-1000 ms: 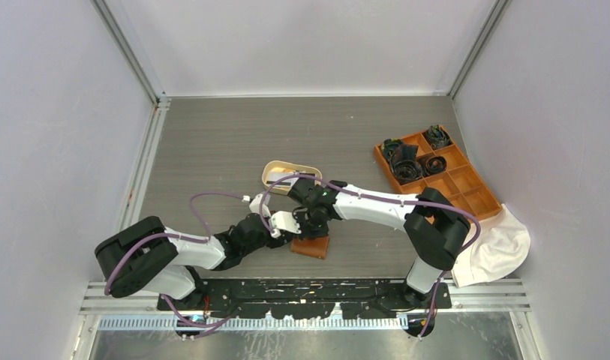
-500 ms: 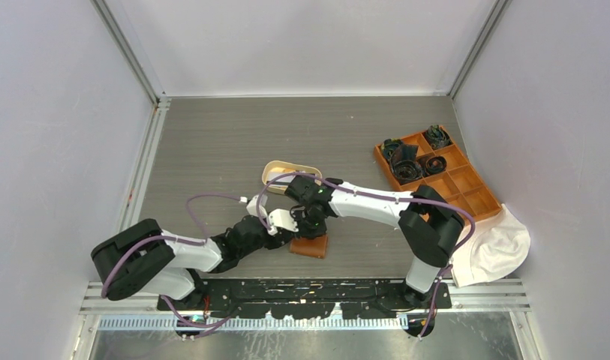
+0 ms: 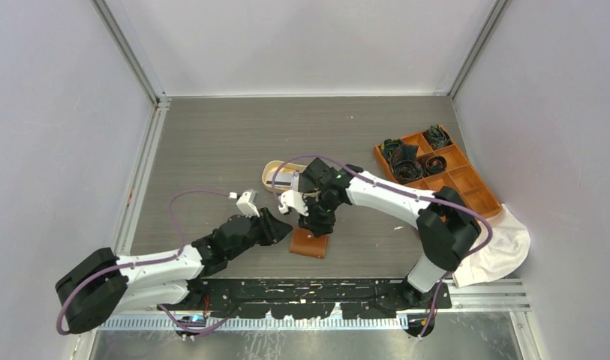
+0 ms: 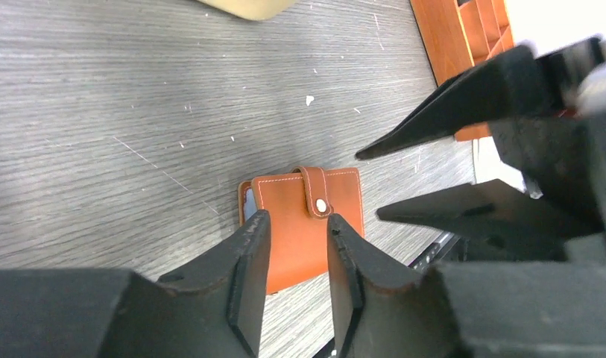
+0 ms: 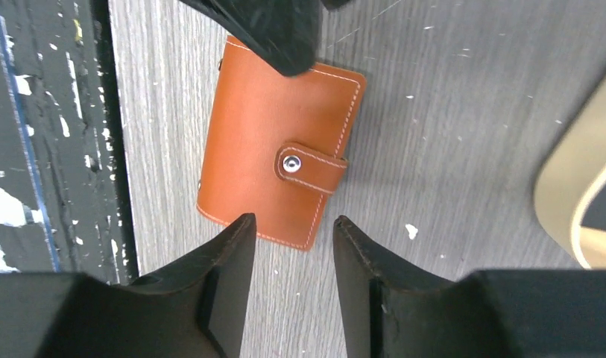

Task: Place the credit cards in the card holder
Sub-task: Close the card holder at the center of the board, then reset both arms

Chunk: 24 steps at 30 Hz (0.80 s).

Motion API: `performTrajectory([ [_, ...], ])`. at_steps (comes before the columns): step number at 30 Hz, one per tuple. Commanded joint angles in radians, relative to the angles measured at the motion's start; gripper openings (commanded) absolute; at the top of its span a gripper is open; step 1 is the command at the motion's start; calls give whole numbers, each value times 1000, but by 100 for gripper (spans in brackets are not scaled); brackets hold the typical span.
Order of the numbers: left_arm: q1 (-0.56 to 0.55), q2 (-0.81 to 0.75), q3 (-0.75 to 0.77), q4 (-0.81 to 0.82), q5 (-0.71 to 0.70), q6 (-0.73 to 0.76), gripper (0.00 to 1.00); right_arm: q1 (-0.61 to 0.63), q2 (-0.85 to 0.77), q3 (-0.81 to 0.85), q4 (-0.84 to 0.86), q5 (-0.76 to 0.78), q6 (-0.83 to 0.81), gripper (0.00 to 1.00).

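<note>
The card holder (image 3: 309, 243) is a brown leather wallet lying flat near the table's front edge, folded with its strap snapped. A grey-blue credit card edge (image 4: 247, 203) peeks from its side. My left gripper (image 3: 280, 226) hovers just left of it, open and empty; in its wrist view the gripper (image 4: 297, 217) frames the wallet (image 4: 285, 192). My right gripper (image 3: 317, 223) hangs just above the wallet's far end, also open and empty (image 5: 293, 219), with the wallet (image 5: 270, 149) in front of its tips. Nothing touches the wallet.
A cream oval tray (image 3: 271, 171) sits just behind the grippers with a dark flat thing (image 5: 604, 212) inside. An orange compartmented box (image 3: 467, 184) with black coiled items stands at the right. A white cloth (image 3: 500, 251) lies at the front right.
Both grippers have opened and come off the wallet. The left arm rose a little; the right gripper lifted slightly. The wallet stays closed on the table.
</note>
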Motion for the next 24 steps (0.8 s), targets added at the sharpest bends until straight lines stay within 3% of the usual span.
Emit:
performTrajectory([
  [1, -2, -105, 0, -87, -15, 98, 38, -54, -108, 41, -43, -116, -4, 50],
  [9, 0, -374, -30, -180, -14, 179, 72, -174, -245, 81, -55, -140, 81, 69],
  [12, 1, -520, -27, -248, -27, 200, 88, -253, -325, 84, -21, -151, 149, 82],
  [14, 1, -616, -10, -318, -43, 217, 95, -315, -379, 84, 17, -155, 209, 97],
  [20, 3, -868, 99, -553, -61, 316, 100, -441, -470, 145, 96, 66, 563, 99],
  [24, 2, -925, 202, -679, -52, 377, 100, -486, -508, 236, 74, 62, 684, 100],
])
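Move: The closed card holder lies just below both grippers, already clear of their fingers. From the left hand it is some 3 cm back, 4 cm to the right and 6 cm down; from the right hand about 3 cm back, 2 cm to the left and 4 cm down. The beige tray is roughly 14 cm ahead of the right hand and 7 cm to its left. The wooden organizer sits about 13 cm ahead of that hand and 33 cm to its right. Upward and apart, gathering speed, both empty hands draw away from the closed card holder. The right climbs about 19 cm while swinging forward and right towards the wooden organizer, twisting well round clockwise; the left rises some 15 cm and moves off left, tipping its fingers up. Both grippers spread from partly to fully open. ##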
